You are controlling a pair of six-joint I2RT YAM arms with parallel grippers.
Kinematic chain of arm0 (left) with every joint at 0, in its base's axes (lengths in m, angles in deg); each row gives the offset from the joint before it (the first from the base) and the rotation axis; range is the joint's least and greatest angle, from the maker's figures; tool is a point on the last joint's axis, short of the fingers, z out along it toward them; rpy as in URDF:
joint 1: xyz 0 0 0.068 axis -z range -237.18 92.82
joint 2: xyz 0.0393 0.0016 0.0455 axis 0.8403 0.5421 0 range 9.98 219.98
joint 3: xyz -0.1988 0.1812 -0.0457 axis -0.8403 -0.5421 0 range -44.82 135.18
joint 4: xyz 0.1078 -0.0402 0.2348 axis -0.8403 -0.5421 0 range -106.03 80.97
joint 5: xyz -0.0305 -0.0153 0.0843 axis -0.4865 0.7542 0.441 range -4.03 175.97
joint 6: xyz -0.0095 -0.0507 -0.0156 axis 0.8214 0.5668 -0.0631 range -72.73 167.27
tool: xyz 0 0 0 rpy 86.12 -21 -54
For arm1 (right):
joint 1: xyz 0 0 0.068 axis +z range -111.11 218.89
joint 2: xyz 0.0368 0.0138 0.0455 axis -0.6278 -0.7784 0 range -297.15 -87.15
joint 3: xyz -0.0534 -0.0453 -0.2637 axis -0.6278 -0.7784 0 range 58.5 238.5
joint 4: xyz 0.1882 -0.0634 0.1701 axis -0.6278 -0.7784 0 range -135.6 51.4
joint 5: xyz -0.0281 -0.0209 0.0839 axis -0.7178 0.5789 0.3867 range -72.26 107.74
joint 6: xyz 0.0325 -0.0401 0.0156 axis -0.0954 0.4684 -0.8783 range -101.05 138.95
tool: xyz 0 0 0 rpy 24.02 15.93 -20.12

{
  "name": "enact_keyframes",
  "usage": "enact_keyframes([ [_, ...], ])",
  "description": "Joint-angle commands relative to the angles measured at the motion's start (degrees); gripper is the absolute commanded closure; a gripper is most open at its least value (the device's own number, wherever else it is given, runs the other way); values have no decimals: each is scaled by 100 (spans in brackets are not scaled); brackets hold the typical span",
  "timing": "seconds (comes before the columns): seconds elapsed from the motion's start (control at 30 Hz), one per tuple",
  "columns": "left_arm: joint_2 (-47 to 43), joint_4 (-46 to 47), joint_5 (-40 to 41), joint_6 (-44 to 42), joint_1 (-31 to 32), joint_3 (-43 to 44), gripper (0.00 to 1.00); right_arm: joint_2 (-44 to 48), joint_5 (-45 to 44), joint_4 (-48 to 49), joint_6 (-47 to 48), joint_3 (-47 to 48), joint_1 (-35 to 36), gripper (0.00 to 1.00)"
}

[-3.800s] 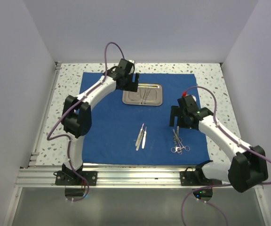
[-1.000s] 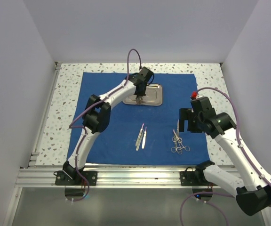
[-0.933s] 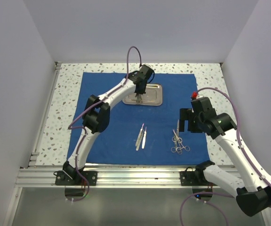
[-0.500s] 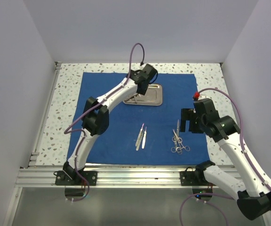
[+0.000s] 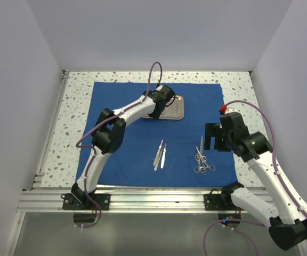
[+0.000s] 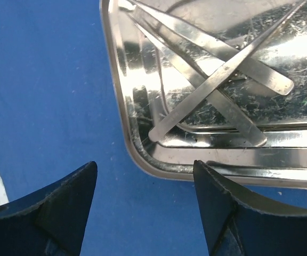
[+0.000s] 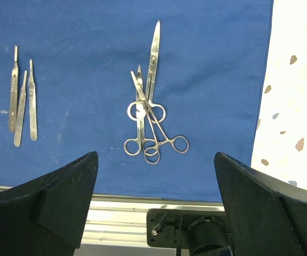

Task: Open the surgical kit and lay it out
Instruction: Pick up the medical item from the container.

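Note:
The royal-blue cloth (image 5: pixel 127 138) lies spread flat on the table. On its far middle sits the steel tray (image 5: pixel 178 108), with thin silver tweezers (image 6: pixel 217 80) crossed inside it. My left gripper (image 5: pixel 152 112) hovers open over the cloth at the tray's corner (image 6: pixel 137 154), with nothing between its fingers (image 6: pixel 73 197). Three slim tools (image 5: pixel 160 154) lie on the cloth's near middle. Scissors and forceps (image 5: pixel 201 158) lie overlapped to their right. My right gripper (image 5: pixel 211 137) hangs wide open above the scissors and forceps (image 7: pixel 148 114), apart from them.
Speckled tabletop (image 5: pixel 73 117) borders the cloth on both sides. An aluminium rail (image 5: pixel 143 200) with the arm bases runs along the near edge. White walls close in the left, right and back.
My left gripper, open above the tray a second ago, has come down and swung back to the tray's near-left corner. The right arm has drifted slightly right.

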Motion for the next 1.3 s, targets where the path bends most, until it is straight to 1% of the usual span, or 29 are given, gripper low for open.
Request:
enact_keyframes([
  [0.0,-478,787,-265,-367,-101,-433,24,-6,-7,62,82,-14,33,6],
  [0.03,-541,1084,-363,-429,-119,-540,24,-24,-16,53,73,-14,33,6],
  [0.13,-734,1577,-811,-675,-215,-848,24,-138,-68,44,64,-14,33,6],
  [0.2,-735,1701,-1074,-789,-303,-883,24,-234,-103,44,47,-14,24,6],
  [0.37,-673,1948,-1444,-913,-452,-787,25,-428,-174,35,20,-23,24,7],
  [0.43,-673,2079,-1734,-1001,-479,-760,25,-489,-218,35,3,-23,24,7],
  [0.57,-463,2002,-2165,-1115,-514,-576,27,-595,-323,18,-59,-14,24,7],
  [0.67,-286,1931,-2411,-1089,-558,-479,31,-665,-393,-9,-94,-14,24,7],
  [0.77,-251,1948,-2631,-1080,-619,-584,34,-692,-446,-9,-129,-14,33,7],
  [1.0,-356,2062,-2956,-1028,-901,-1145,43,-806,-499,-44,-147,-5,24,7],
  [1.1,-444,2220,-3079,-1010,-1041,-1366,44,-850,-482,-44,-147,-14,15,7],
  [1.27,-243,2247,-3395,-1062,-1147,-1315,46,-938,-429,-44,-112,-14,15,7],
])
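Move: The crossing tweezers, top of the three in the tray, have their middle roughly 8 cm ahead of my left hand, 5 cm to its right and 5 cm below; their blunt end is nearer, about 4 cm ahead and 1 cm right. The other two tweezers lie beneath them, centred about 9 cm ahead and 4 cm right of my hand. The tray's near-left corner is about 2 cm straight ahead. From my right hand the crossing tweezers lie some 30 cm ahead, 21 cm left and 18 cm below. I bring my left hand over the tray's near-left corner to the blunt end of the crossing tweezers: a small dip, about 3 cm forward, a swing to the right and partly back left while sinking, ending some 3 cm lower. My fingers tilt about 25 degrees to point more to the right, turn slightly clockwise and close partway around the blunt end, not yet gripping. My empty right hand sinks about 3 cm. ##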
